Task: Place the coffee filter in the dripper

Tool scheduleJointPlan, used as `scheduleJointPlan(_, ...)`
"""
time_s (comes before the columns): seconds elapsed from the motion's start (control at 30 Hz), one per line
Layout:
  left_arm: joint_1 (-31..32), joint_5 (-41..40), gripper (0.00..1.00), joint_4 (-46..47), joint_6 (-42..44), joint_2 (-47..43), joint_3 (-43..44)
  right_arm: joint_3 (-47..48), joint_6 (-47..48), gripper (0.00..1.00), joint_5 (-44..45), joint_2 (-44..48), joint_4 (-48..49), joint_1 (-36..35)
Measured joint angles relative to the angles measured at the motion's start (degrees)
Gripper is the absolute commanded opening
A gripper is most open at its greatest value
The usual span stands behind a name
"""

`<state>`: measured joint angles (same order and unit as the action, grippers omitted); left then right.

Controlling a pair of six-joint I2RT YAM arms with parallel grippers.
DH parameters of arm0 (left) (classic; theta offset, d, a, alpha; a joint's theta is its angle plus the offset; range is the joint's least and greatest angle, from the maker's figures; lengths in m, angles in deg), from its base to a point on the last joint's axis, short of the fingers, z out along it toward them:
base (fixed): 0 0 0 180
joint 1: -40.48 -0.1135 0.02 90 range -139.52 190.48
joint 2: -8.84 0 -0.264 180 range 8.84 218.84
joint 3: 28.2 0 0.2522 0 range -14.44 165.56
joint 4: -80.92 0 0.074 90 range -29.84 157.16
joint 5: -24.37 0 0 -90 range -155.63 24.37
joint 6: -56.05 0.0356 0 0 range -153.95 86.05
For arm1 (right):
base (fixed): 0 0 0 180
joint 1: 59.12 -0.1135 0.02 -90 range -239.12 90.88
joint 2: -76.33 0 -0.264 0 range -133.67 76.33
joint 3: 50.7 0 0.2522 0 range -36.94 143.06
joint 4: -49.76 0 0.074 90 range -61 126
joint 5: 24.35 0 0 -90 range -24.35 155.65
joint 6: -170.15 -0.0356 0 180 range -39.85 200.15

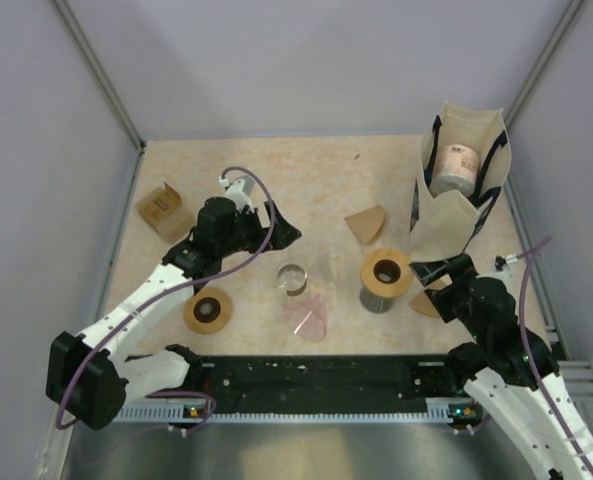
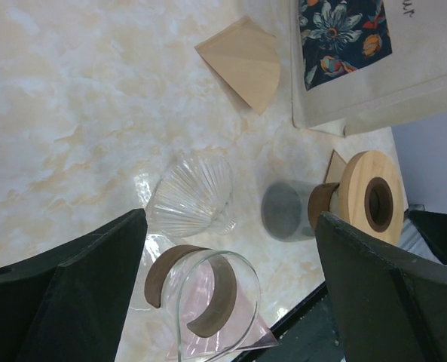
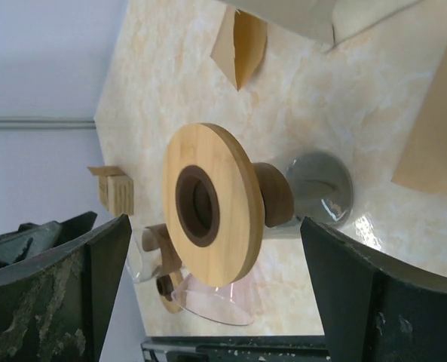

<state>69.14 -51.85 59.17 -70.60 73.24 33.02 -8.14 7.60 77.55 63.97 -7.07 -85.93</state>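
Observation:
A tan paper coffee filter [image 1: 367,224] lies flat on the table; it also shows in the left wrist view [image 2: 242,64]. A clear ribbed glass dripper [image 1: 292,278] stands at mid table, also seen in the left wrist view [image 2: 189,197]. A pinkish clear dripper lies on its side nearer the bases [image 2: 208,294]. My left gripper [image 1: 276,232] is open and empty, above and left of the ribbed dripper [image 2: 227,302]. My right gripper [image 1: 438,275] is open and empty beside the carafe [image 3: 219,302].
A glass carafe with a wooden disc top [image 1: 386,275] stands right of the drippers. A second filter [image 1: 426,302] lies by my right gripper. A cloth bag [image 1: 461,190] holding a can stands at back right. A wooden ring [image 1: 208,310] and a small box [image 1: 163,210] are at left.

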Motion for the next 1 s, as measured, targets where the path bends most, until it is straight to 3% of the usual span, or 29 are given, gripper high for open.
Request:
scheduleJointPlan(0.23, 0.0, -6.0, 0.99, -2.6, 0.9, 0.0, 0.0, 13.9, 11.6, 0.97, 5.7, -10.9, -2.3, 0.0)
scheduleJointPlan(0.47, 0.0, -13.9, 0.99, -6.7, 0.8, 0.0, 0.0, 25.7, 27.3, 0.97, 0.7, -33.8, 1.8, -0.5)
scheduleJointPlan(0.63, -0.5, -20.3, 0.99, -10.7, 0.3, -2.2, -0.6, 33.0, 34.3, 0.97, 0.7, -51.9, 3.4, -6.0)
scheduleJointPlan(0.87, -0.8, -26.2, 0.99, -15.0, -1.4, -9.4, -3.1, 49.8, 38.8, 0.95, 2.9, -70.8, 5.7, -10.5)
scheduleJointPlan(1.0, -0.8, -30.5, 0.99, -18.0, -2.7, -11.8, -3.1, 57.3, 39.4, 0.86, 5.7, -80.4, 3.5, -13.3)
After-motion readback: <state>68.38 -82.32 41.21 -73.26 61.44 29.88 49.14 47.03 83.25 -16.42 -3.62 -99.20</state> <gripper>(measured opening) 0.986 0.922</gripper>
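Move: The clear ribbed dripper lies on the table about 8 cm ahead of the right hand, 18 cm to its left and some 10 cm lower. The wooden ring on the carafe is just 2 cm ahead, 7 cm left and slightly below that hand; the flat coffee filter lies around 20 cm ahead and 8 cm left, 13 cm down. From the left hand the dripper is level, roughly 8 cm to the right and 14 cm below. Leaving the wooden ring behind on the carafe, the right hand backs up and slightly right, climbing nearly 8 cm, then sweeps forward and left, dipping partway, for about 17 cm each way towards the clear dripper's side of the table. It rolls left side down and turns counter-clockwise, fingers steeper and still wide open, touching nothing. The empty left hand clears away left and a little down, turning counter-clockwise. ##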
